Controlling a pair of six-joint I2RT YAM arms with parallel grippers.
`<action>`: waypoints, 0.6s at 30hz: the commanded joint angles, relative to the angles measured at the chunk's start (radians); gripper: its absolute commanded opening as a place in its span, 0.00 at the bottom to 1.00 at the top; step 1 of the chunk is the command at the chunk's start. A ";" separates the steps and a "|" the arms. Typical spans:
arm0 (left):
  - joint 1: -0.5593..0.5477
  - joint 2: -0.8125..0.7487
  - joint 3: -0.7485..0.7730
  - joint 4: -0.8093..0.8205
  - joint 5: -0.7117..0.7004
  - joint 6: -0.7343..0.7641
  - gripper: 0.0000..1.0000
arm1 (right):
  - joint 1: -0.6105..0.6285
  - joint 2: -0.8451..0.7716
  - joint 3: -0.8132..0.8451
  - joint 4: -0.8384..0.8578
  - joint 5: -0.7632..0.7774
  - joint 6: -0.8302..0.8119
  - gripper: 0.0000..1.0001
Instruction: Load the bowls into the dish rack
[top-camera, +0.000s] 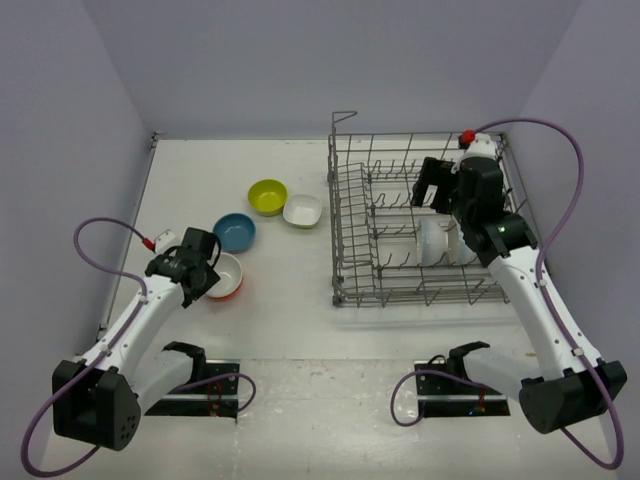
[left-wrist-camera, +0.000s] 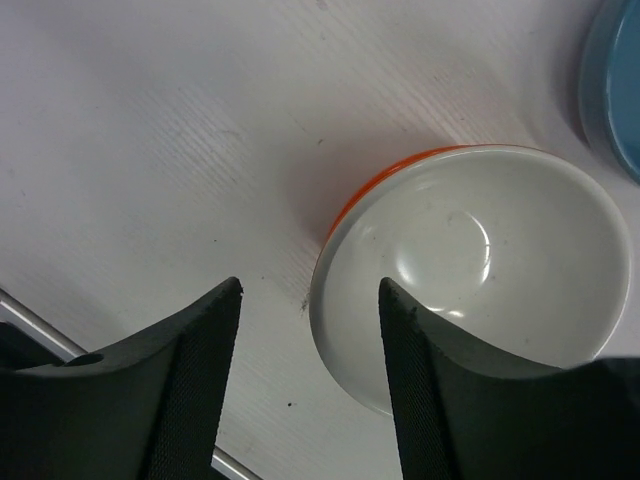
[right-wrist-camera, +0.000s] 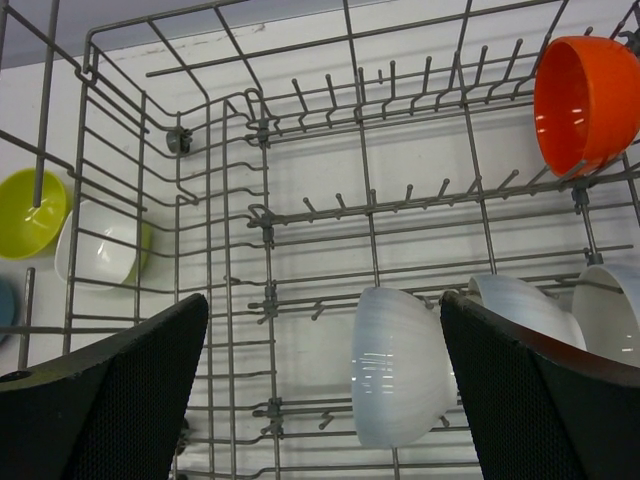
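Observation:
An orange bowl with a white inside (top-camera: 230, 277) (left-wrist-camera: 480, 250) sits on the table by my left gripper (top-camera: 204, 276) (left-wrist-camera: 310, 290). Its jaws are open and straddle the bowl's near rim, the right finger (left-wrist-camera: 430, 380) inside the bowl and the left finger (left-wrist-camera: 190, 380) outside, with a gap to the rim. A blue bowl (top-camera: 235, 231), a yellow-green bowl (top-camera: 267, 196) and a white squarish bowl (top-camera: 302, 210) stand further back. My right gripper (top-camera: 430, 186) (right-wrist-camera: 322, 300) hangs open and empty over the dish rack (top-camera: 336, 225) (right-wrist-camera: 265, 200). The rack holds white bowls (right-wrist-camera: 400, 365) on edge and an orange bowl (right-wrist-camera: 585, 100).
The rack's tall wire sides (right-wrist-camera: 90, 120) and upright tines are below the right gripper. White walls enclose the table at the back and on both sides. Purple cables (top-camera: 95, 235) loop off both arms.

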 joint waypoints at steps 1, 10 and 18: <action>0.009 0.024 -0.018 0.060 -0.011 -0.033 0.58 | -0.002 -0.015 0.002 0.001 0.036 -0.005 0.99; 0.009 0.056 -0.007 0.113 -0.041 -0.013 0.23 | -0.004 -0.015 0.000 -0.008 0.045 -0.013 0.99; 0.009 0.006 -0.009 0.187 -0.032 0.056 0.00 | -0.002 -0.010 0.013 -0.021 0.050 -0.017 0.99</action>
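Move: The white bowl stands in an orange bowl, its middle about 4 cm ahead of the left hand, 4 cm to its right and 3 cm below; the near-left rim lies between the open fingers. The blue bowl is roughly 9 cm beyond the white one and 2 cm farther right. The lime bowl lies some 21 cm ahead of the hand and 13 cm right. From the idle right hand, the white bowl is about 47 cm left, 10 cm back and 23 cm lower. Down about 1 cm first, the left hand settles over the white bowl's near-left rim with one finger inside and one outside, then eases forward about 2 cm towards the blue bowl. Meanwhile the part-open fingers close nearly shut and pinch the rim; late on the hand starts back up by just under 1 cm. ##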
